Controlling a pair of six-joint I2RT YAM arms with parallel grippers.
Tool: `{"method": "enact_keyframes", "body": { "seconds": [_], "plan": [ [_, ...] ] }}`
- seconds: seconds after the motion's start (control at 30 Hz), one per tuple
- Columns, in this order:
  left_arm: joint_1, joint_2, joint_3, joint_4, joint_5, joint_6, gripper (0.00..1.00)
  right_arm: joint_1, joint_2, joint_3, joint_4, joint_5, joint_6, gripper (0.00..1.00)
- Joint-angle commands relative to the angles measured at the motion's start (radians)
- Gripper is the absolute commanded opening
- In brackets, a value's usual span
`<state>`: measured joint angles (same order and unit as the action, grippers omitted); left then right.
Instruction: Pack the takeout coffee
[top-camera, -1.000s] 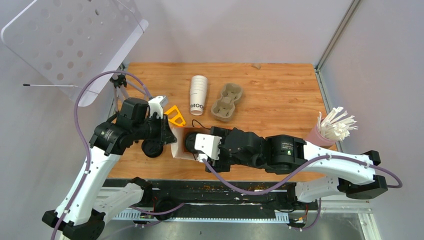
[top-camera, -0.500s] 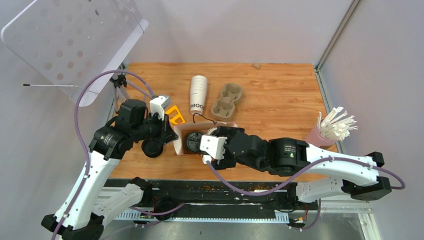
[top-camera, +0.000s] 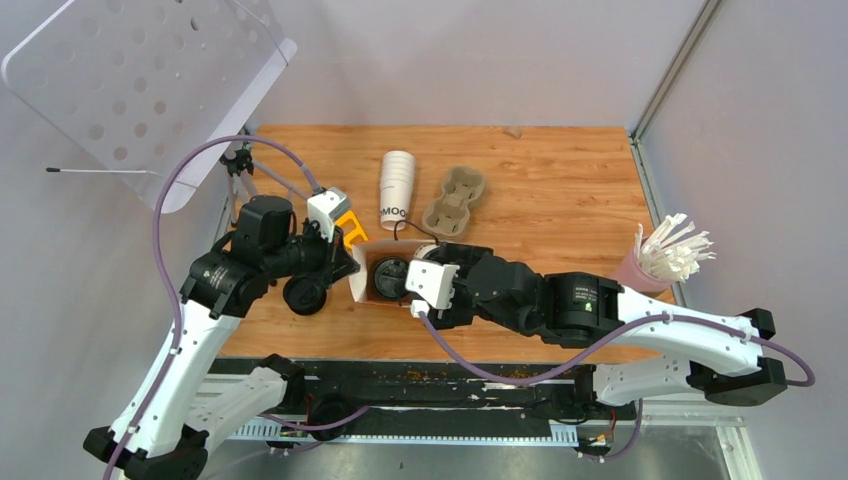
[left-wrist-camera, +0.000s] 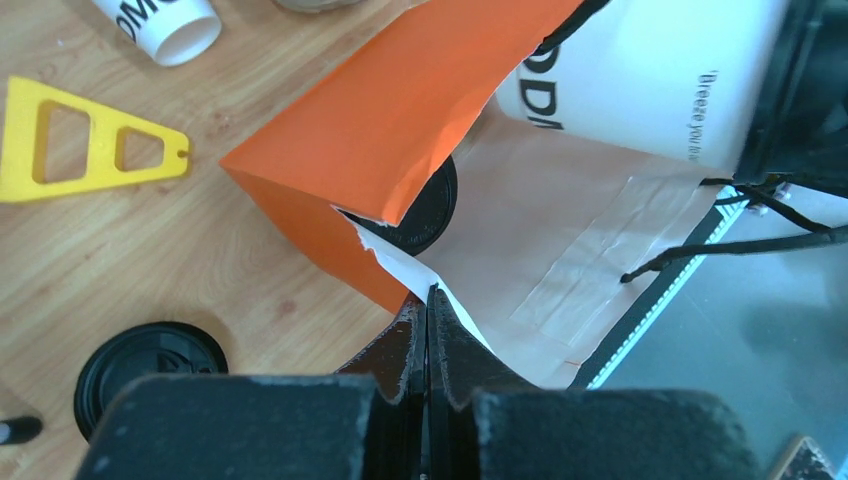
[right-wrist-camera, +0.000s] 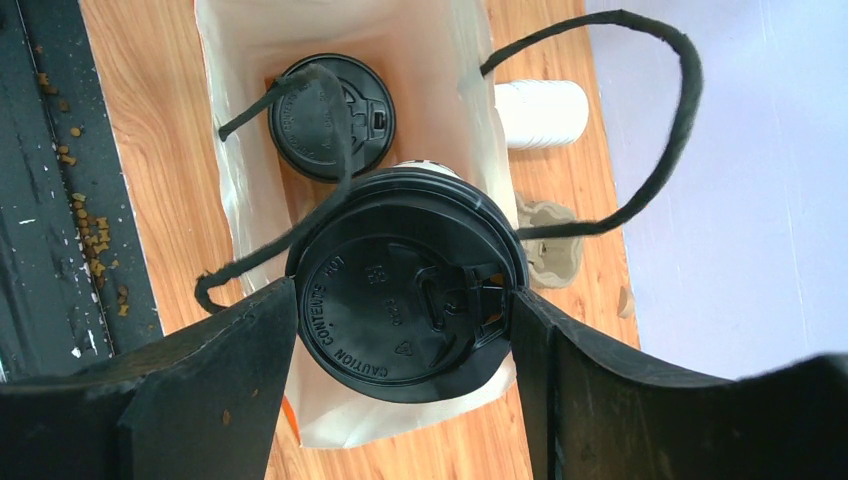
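My right gripper (right-wrist-camera: 403, 305) is shut on the takeout coffee (right-wrist-camera: 405, 290), a white cup with dark lettering (left-wrist-camera: 640, 80) and a black lid, held at the open mouth of the orange paper bag (top-camera: 362, 285). The bag is white inside (right-wrist-camera: 250, 40) and has black cord handles. A second black-lidded cup (right-wrist-camera: 332, 117) stands deep in the bag (top-camera: 390, 277). My left gripper (left-wrist-camera: 428, 300) is shut on the bag's torn rim and holds the mouth open; it shows in the top view (top-camera: 348, 262). My right gripper (top-camera: 415, 278) is over the bag's mouth.
A loose black lid (top-camera: 305, 295) lies left of the bag. A yellow plastic triangle (top-camera: 350, 230), a lying stack of lidless cups (top-camera: 396, 187) and a cardboard carrier (top-camera: 455, 203) lie beyond it. A pink cup of stirrers (top-camera: 660, 255) stands at the right edge.
Both grippers and the bag have shifted toward the far side. The bag's mouth has swung open, showing the lidded cup inside. My right gripper still holds its cup.
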<state>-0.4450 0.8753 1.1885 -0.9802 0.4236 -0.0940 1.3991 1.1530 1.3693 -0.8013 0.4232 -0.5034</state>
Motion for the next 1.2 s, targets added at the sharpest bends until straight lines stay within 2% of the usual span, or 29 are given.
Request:
{"method": "enact_keyframes", "body": {
  "seconds": [0.0, 0.17, 0.3, 0.4, 0.83, 1.17],
  "plan": [
    [-0.003, -0.043, -0.016, 0.119, 0.050, 0.076, 0.02, -0.015, -0.023, -0.038, 0.077, -0.036, -0.010, 0.70],
    [-0.003, -0.053, -0.034, 0.160, 0.037, 0.051, 0.03, -0.017, -0.022, -0.060, 0.057, -0.050, -0.011, 0.69],
    [-0.003, -0.052, -0.033, 0.138, 0.013, 0.026, 0.09, -0.015, -0.023, -0.068, 0.044, -0.074, -0.006, 0.69],
    [-0.003, -0.056, -0.013, 0.083, -0.009, 0.001, 0.23, -0.014, -0.019, -0.073, 0.039, -0.093, 0.000, 0.68],
    [-0.003, -0.120, 0.041, -0.191, -0.018, -0.269, 0.53, 0.052, 0.032, -0.062, -0.003, -0.061, 0.022, 0.68],
    [-0.003, -0.136, 0.020, -0.237, -0.046, -0.279, 0.57, 0.126, 0.098, -0.056, -0.027, -0.001, 0.068, 0.68]
  ]
}}
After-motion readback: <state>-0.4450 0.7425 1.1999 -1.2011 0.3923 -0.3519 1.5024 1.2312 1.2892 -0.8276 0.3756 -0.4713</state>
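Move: In the right hand, the lidded cup is held over the orange bag, whose middle lies about 3 cm ahead of that hand, 6 cm to its left and 15 cm below. The cup already packed is roughly 4 cm ahead, 9 cm left and 18 cm down. From the left hand, shut on the bag's left rim, the bag's middle is about 8 cm right, 1 cm ahead, 13 cm down; the spare lid lies 6 cm ahead, 11 cm left, and the yellow triangle 18 cm ahead, 3 cm left, both some 26 cm below. Lowering the held cup into the bag beside the packed one, the right hand sinks about 6 cm, drifting back towards the robot and a little left, its grip on the lid end kept. The left hand rises slightly, then opens its fingers to let go of the rim and draws back some 5 cm and a bit left, tipping its fingers down. ##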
